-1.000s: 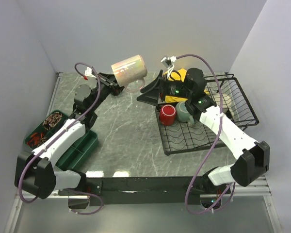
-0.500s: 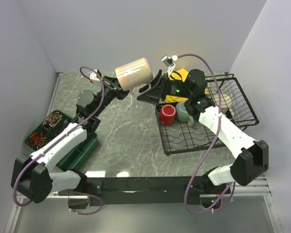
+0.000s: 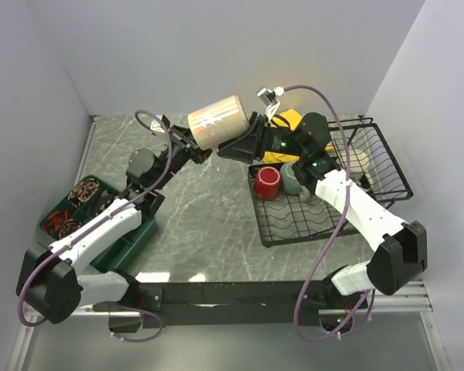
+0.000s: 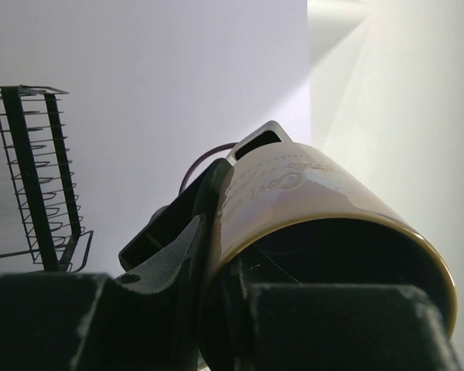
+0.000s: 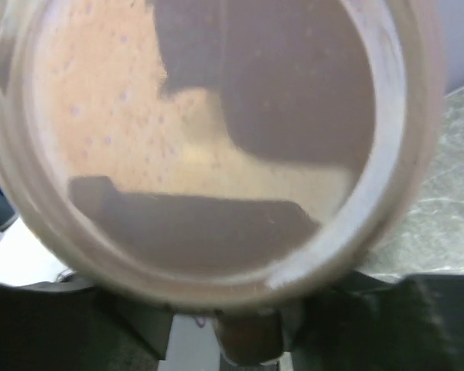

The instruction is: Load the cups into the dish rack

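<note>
A beige-pink cup (image 3: 214,121) hangs on its side in the air behind the table's middle. My left gripper (image 3: 192,147) is shut on its rim, one finger outside and one inside (image 4: 213,278). My right gripper (image 3: 243,143) meets the cup from the right. The cup's base (image 5: 216,116) fills the right wrist view, and the handle (image 5: 251,332) sits between my right fingers with a pale gap on its left. In the black dish rack (image 3: 294,220) are a red cup (image 3: 267,183), a grey-teal cup (image 3: 294,178) and a cream cup (image 3: 362,161), and a yellow cloth (image 3: 288,124) lies on the table behind it.
A dark green compartmented tray (image 3: 131,239) holding small items lies at the left, under my left arm. Part of the rack's raised wire basket (image 4: 39,178) shows in the left wrist view. Walls close the table in at the back and on both sides.
My left arm carried the beige-pink cup rightward and slightly to the front until it reached my right gripper. My right gripper's jaws have narrowed around the cup's handle.
</note>
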Controlling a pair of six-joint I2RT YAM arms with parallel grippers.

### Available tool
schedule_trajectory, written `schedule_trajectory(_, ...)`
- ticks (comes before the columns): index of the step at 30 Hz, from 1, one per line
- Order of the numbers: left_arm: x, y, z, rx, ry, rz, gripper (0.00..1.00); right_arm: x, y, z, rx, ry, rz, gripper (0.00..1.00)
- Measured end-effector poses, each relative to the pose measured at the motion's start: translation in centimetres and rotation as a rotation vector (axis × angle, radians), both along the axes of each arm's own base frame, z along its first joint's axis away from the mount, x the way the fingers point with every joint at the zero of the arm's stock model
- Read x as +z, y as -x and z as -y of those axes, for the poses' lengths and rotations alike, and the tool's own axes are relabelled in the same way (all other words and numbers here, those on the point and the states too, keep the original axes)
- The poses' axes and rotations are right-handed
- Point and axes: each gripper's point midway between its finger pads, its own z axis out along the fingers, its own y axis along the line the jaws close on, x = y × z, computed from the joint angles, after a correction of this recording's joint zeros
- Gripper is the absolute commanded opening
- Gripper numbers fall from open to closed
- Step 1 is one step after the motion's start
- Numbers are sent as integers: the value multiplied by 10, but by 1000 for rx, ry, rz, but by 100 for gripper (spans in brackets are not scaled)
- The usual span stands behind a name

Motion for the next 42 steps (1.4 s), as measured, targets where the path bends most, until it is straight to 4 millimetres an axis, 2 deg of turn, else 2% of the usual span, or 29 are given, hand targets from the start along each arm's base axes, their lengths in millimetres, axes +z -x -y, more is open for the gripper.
schedule_trajectory(5,2,1,1,-7,25,-21,1,3,-6,1,-27,-13,30,33)
schedule_trajectory(9,4,3,2,-20,43,-39,1,5,-7,2,-31,-18,80,0)
schedule_trajectory(10,3,3,2,-23,44,-42,1,4,-7,2,-30,-16,81,0)
schedule_trajectory(13,3,3,2,-17,35,-32,11,2,-7,3,-32,-8,80,0)
schedule_trajectory(14,2,3,2,-16,32,-32,21,2,-8,3,-33,-8,82,0)
schedule_trajectory(16,2,3,2,-15,28,-28,30,2,-7,3,-33,-8,83,0)
schedule_trajectory(17,2,4,3,-12,21,-19,39,2,-6,4,-32,-7,76,0)
schedule_trajectory(21,-3,5,5,1,-23,10,56,-8,1,7,-27,18,35,0)
schedule_trajectory(25,-15,10,4,6,-53,7,63,-23,7,14,-35,51,-3,0)
schedule_trajectory(32,-31,18,-1,9,-80,0,76,-33,10,36,-88,80,-5,0)
schedule_trajectory(37,-47,27,-3,-4,-115,-17,79,-37,9,49,-130,110,28,0)
schedule_trajectory(42,-72,36,-4,-31,-155,-53,81,-55,11,56,-149,167,26,0)
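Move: The mug, still pinched by its wall near the rim in the left hand, has its middle about 4 cm above that hand, 3 cm to its right and 2 cm ahead. From the right hand, whose part-open fingers straddle the handle, the mug's middle lies some 4 cm ahead, 3 cm left and 3 cm up. In the rack, some 32 cm below the right hand, stand the red cup (7 cm ahead, 10 cm right) and the teal mug (8 cm ahead, 18 cm right). The right fingers close on the mug's handle while both hands stay almost in place; only then do the left fingers open wide, letting go of the wall, and the left hand sinks clear by about 7 cm, drawing back some 3.5 cm. Keeping its pinch on the handle, the right hand carries the mug away from the left hand to the right and down towards the rack, about 5.5 cm each way, its fingers tipping downward and turning clockwise, each by roughly 10 degrees. ##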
